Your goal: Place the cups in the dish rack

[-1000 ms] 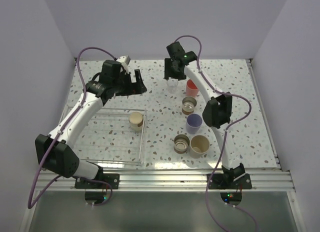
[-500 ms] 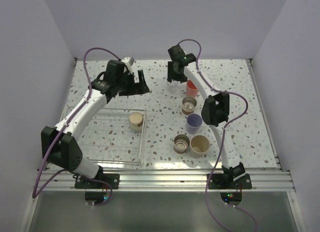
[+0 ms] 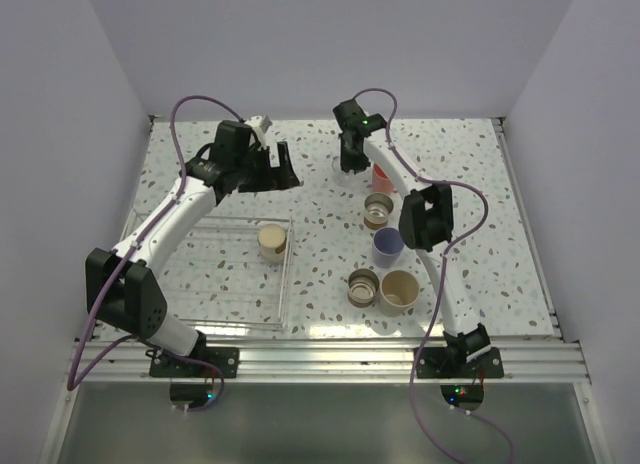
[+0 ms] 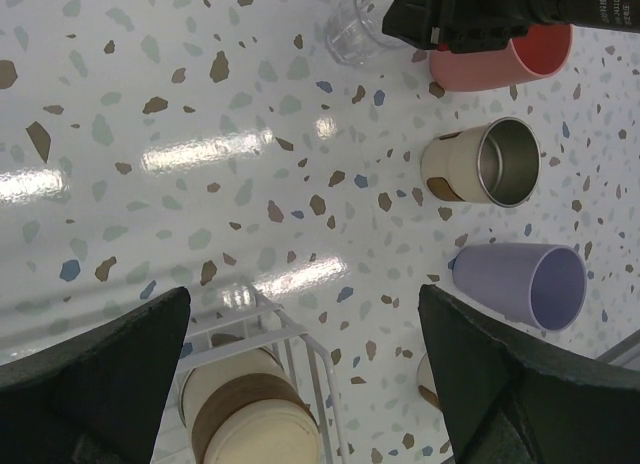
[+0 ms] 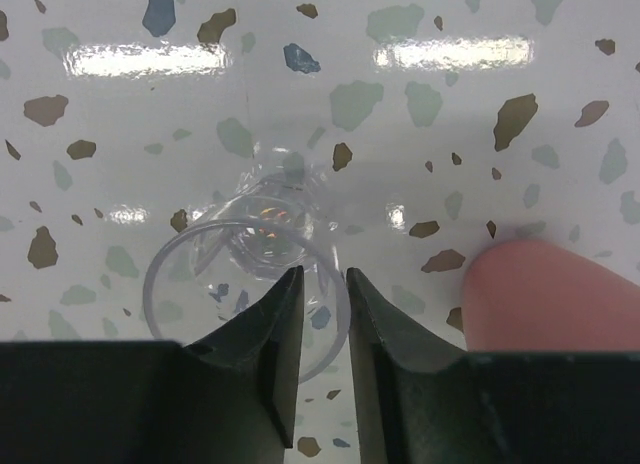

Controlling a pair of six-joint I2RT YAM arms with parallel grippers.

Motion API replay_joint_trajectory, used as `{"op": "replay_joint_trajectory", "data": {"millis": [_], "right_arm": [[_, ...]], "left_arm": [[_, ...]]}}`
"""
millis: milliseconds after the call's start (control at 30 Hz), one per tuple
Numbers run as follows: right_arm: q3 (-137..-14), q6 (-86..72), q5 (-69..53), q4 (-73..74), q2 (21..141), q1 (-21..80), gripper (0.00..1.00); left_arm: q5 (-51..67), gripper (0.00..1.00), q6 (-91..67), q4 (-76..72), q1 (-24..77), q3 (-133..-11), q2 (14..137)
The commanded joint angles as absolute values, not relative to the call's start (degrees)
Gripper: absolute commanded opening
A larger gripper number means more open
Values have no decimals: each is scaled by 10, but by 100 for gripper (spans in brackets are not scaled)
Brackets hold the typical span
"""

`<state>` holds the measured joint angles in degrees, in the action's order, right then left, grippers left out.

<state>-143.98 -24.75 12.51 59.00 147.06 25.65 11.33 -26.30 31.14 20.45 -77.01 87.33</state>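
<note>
My right gripper is at the back of the table on the clear cup, jaws nearly together over its right wall, one finger inside and one outside. The coral red cup stands just right of it. My left gripper is wide open and empty, held above the table past the far right corner of the dish rack. A cream cup with a brown band stands in that corner of the rack and also shows in the left wrist view.
A metallic banded cup, a lavender cup, another metallic cup and a cream-beige cup stand in a line on the right half. The rack's wire corner lies under my left gripper.
My right gripper has come down onto the clear cup. My left gripper has moved a little back and right, away from the rack, still open.
</note>
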Motion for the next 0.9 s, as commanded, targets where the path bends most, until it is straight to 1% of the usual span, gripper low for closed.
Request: {"op": "replay_joint_trajectory", "data": {"millis": [0, 100, 333, 433, 600, 733, 833, 867], "right_arm": [[-1424, -264, 126, 561, 1449, 255, 17], [-1397, -272, 120, 539, 1431, 255, 0], [-1410, -293, 83, 533, 1404, 255, 0], [-1408, -305, 27, 509, 1371, 255, 0], [-1368, -337, -39, 449, 1281, 255, 0], [-1354, -344, -90, 431, 1213, 256, 0], [-1297, -351, -132, 389, 1133, 256, 0], [-1251, -355, -156, 355, 1112, 256, 0]], "left_arm": [[110, 100, -250, 307, 207, -792, 873], [106, 100, -249, 312, 207, -794, 874], [73, 100, -243, 338, 206, -813, 867], [44, 100, -240, 359, 205, -831, 865], [1, 100, -256, 374, 200, -857, 838], [-11, 100, -272, 379, 165, -853, 810], [-9, 100, -280, 365, 140, -824, 759], [-15, 100, -280, 350, 137, -810, 744]]}}
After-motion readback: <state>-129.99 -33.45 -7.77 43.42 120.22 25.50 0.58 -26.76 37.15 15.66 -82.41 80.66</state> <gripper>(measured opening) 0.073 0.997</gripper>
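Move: The clear glass stands with its middle about 3 cm to my right hand's left, 1 cm farther out and 3 cm lower, so my fingers are already at the right side of its rim. The red cup is about 10 cm to that hand's right and 1 cm nearer; the steel cup is 12 cm back and 6 cm right. From my left hand the glass lies about 15 cm ahead, 17 cm right and 17 cm below. I shut my right fingers on the near-right wall of the glass, one pad inside and one outside, pausing almost in place. Then I lift it faster and faster, about 21 cm up and some 6 cm left, easing back at the end, while the wrist rolls some 30 degrees so the fingertips swing left and outward. My empty, open left hand rises about 6 cm and backs off left. ##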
